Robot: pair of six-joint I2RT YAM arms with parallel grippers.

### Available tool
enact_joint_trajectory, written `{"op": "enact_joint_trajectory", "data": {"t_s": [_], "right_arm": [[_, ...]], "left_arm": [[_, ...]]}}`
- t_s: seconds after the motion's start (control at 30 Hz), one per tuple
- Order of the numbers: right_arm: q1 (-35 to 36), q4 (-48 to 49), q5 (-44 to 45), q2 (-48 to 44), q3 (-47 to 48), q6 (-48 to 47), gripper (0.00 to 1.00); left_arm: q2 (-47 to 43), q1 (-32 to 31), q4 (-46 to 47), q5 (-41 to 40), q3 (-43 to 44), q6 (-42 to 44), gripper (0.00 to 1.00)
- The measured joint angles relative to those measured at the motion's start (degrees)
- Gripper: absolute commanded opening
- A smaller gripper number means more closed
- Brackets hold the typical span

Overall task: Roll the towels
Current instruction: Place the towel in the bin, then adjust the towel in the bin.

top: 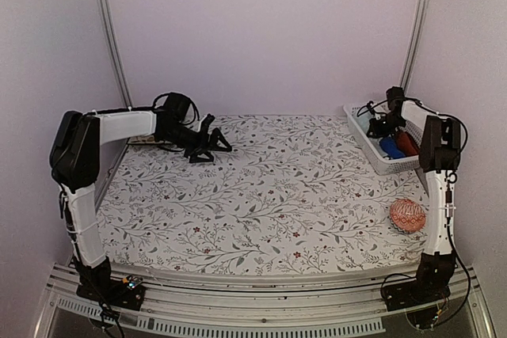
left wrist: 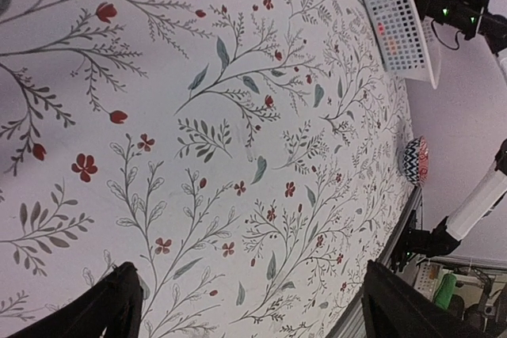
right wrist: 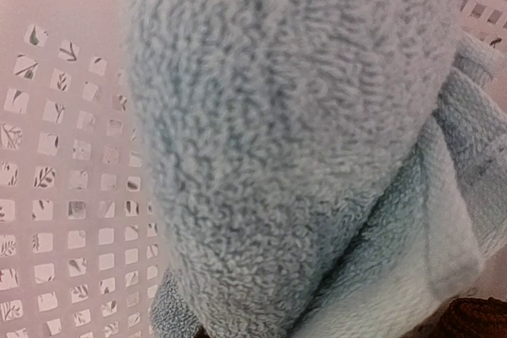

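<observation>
The pale blue towel [right wrist: 285,140] lies bunched in the white basket [top: 358,128] at the table's right rear and fills the right wrist view, hiding that gripper's fingers. My right gripper [top: 381,126] is down inside the basket, shut on this towel. A bit of the dark maroon towel [right wrist: 475,318] shows at the lower right corner of that view, and it appears as a red shape [top: 407,144] in the basket from above. My left gripper [top: 212,146] hovers over the floral table at the rear left, open and empty [left wrist: 253,310].
A small bright blue object [top: 390,148] lies in the basket beside the red towel. An orange-pink patterned ball [top: 407,215] rests on the table near the right arm's upright link. The floral table cover [top: 269,187] spans the workspace, with walls on three sides.
</observation>
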Motion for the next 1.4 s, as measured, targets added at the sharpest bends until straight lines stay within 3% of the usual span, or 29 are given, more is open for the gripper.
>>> {"op": "enact_joint_trajectory", "data": {"t_s": [0.23,0.33,0.5,0.57,1.0,1.4], "right_arm": [[0.02,-6.27,-0.74,-6.27,-7.61,-0.02,0.02],[0.04,-7.98,-0.72,-6.32,-6.91,-0.37,0.09],[0.28,-9.9,-1.49,-6.29,-6.14,-2.27,0.4],[0.52,-10.16,-2.27,-6.29,-6.12,-3.5,0.47],[1.55,-10.23,-2.82,-6.29,-4.57,-4.35,0.63],[0.22,-6.16,-3.58,-7.52,-4.55,-0.46,0.68]], "left_arm": [[0.37,0.17,0.0,0.74,0.66,0.28,0.97],[1.09,0.2,-0.02,1.09,0.9,0.26,0.97],[2.27,0.2,-0.09,1.33,1.33,0.24,0.97],[2.45,0.24,-0.17,1.33,1.36,0.24,0.97],[3.13,0.26,-0.42,1.38,1.57,0.13,0.97],[3.13,0.28,-0.42,1.36,1.66,0.11,0.97]]}}
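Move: The right hand, still gripping the light blue towel, is already inside the far left part of the bin; the bin's middle lies roughly 4 cm back, 4 cm to its right and 2 cm lower. The dark blue towel is about 8 cm back and 5 cm right of the hand, the red towel 6 cm back and 11 cm right. From the idle left hand, the bin's middle is some 12 cm ahead, 58 cm right and 8 cm below. Back towards the base goes the right hand first, quickly, about 5 cm, dragging the bin along while the wrist tips some 10 degrees nearer vertical. The fingers then open to about two thirds and let go of the light blue towel as the hand shifts 3 cm left; finally it rises some 3 cm, easing forward and part-way back right. ##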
